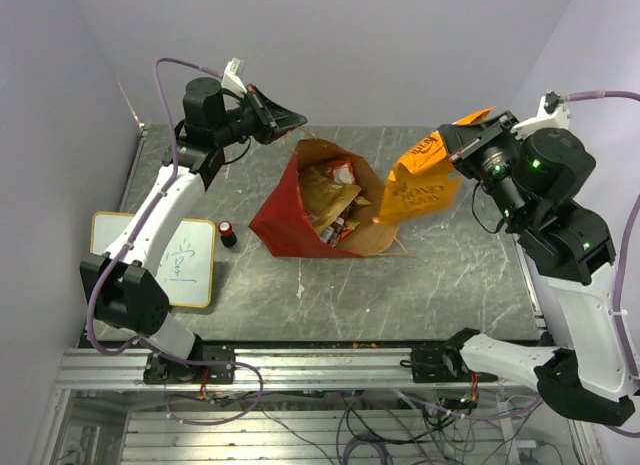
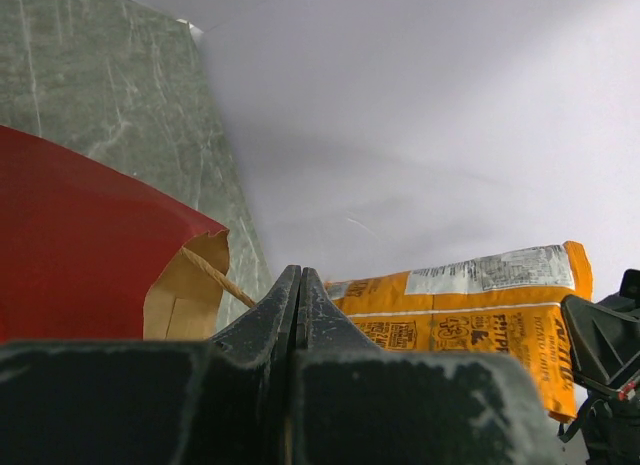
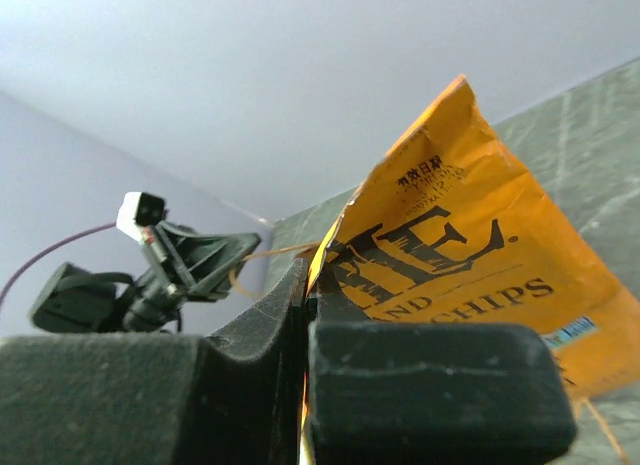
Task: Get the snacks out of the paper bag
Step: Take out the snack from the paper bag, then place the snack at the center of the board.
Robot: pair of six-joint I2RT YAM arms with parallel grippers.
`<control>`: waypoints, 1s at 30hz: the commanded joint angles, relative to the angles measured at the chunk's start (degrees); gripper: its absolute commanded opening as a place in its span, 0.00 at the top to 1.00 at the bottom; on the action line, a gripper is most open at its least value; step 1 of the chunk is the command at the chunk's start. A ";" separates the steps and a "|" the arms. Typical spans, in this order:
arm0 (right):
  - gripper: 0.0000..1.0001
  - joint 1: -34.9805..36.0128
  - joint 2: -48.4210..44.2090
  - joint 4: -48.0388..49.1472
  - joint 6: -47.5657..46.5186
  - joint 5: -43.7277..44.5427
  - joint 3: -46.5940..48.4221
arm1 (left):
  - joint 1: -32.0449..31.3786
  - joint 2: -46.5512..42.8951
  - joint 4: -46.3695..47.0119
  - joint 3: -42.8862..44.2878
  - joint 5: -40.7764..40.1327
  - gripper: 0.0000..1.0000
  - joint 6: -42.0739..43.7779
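The paper bag (image 1: 285, 213), red outside and brown inside, lies on the table with its mouth up and to the right. Several snacks (image 1: 335, 197) show inside it. My left gripper (image 1: 298, 118) hangs above the bag's far rim, shut on the thin cord handle (image 2: 215, 277), and its jaws (image 2: 299, 275) are pressed together. My right gripper (image 1: 452, 145) is shut on the top edge of the large orange chip bag (image 1: 420, 190). It holds the packet in the air to the right of the paper bag's mouth. The packet takes up much of the right half of the right wrist view (image 3: 470, 245).
A yellow-framed whiteboard (image 1: 175, 257) lies at the left edge of the table. A small red-and-black cylinder (image 1: 228, 233) stands between it and the paper bag. Walls close in behind and at both sides. Marbled table top (image 1: 440, 275) shows in front of the bags.
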 commanded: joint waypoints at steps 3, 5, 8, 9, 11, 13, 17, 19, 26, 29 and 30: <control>1.00 -0.01 0.99 -5.87 -1.82 11.58 1.54 | 1.03 -1.18 2.26 1.21 2.93 0.93 -0.01; 1.00 0.05 0.64 -7.68 -2.67 15.51 2.51 | 1.29 -1.00 2.20 1.54 3.31 0.93 -0.01; 1.00 0.01 -1.30 -8.59 -5.84 20.61 1.63 | 1.67 -0.71 1.55 2.13 3.79 0.93 0.37; 1.00 0.00 -2.09 -9.41 -6.19 23.21 0.82 | 1.77 -0.78 1.54 2.10 3.83 0.93 0.45; 1.00 0.02 -4.13 -12.05 -6.46 26.71 -1.40 | 1.94 -0.88 1.71 1.91 4.00 0.93 0.39; 1.00 0.01 -6.49 -14.00 -5.87 29.34 -5.45 | 2.05 -0.88 1.74 1.80 4.23 0.93 0.38; 1.00 0.01 -11.37 -16.75 -1.51 31.93 -15.14 | 2.29 -0.67 1.89 1.70 4.58 0.93 0.38; 1.00 0.01 -12.45 -19.04 2.75 31.67 -18.62 | 2.31 -0.41 2.05 1.69 4.74 0.93 0.23; 1.00 -0.03 -10.26 -24.24 15.41 31.66 -29.40 | 2.31 0.32 2.37 1.79 5.42 0.93 0.27; 1.00 -0.54 -6.53 -23.35 15.67 30.70 -30.54 | 2.31 0.52 2.85 1.88 5.94 0.93 0.30; 1.00 -1.02 -4.94 -22.99 15.07 30.13 -30.45 | 2.27 0.50 3.01 2.00 6.07 0.93 0.36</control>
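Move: The right hand already holds the orange chips packet high in the air. The bare patch of table it is taken to lies about 14 cm to the hand's right, 3 cm back and some 48 cm below. The red paper bag's middle sits about 14 cm left, 6 cm ahead and 36 cm below. From the left hand, still on the bag's handle, that bare patch is roughly 34 cm right, 15 cm back and 40 cm below. Still pinching the chips packet by its edge, the right hand carries it away from the paper bag and down towards the bare table on the right. It swings about 12 cm right, easing back a little, then drops steeply, about 23 cm down in all, while the fingers tip downward and turn clockwise some 30 degrees each and the hand's left side rolls down. ##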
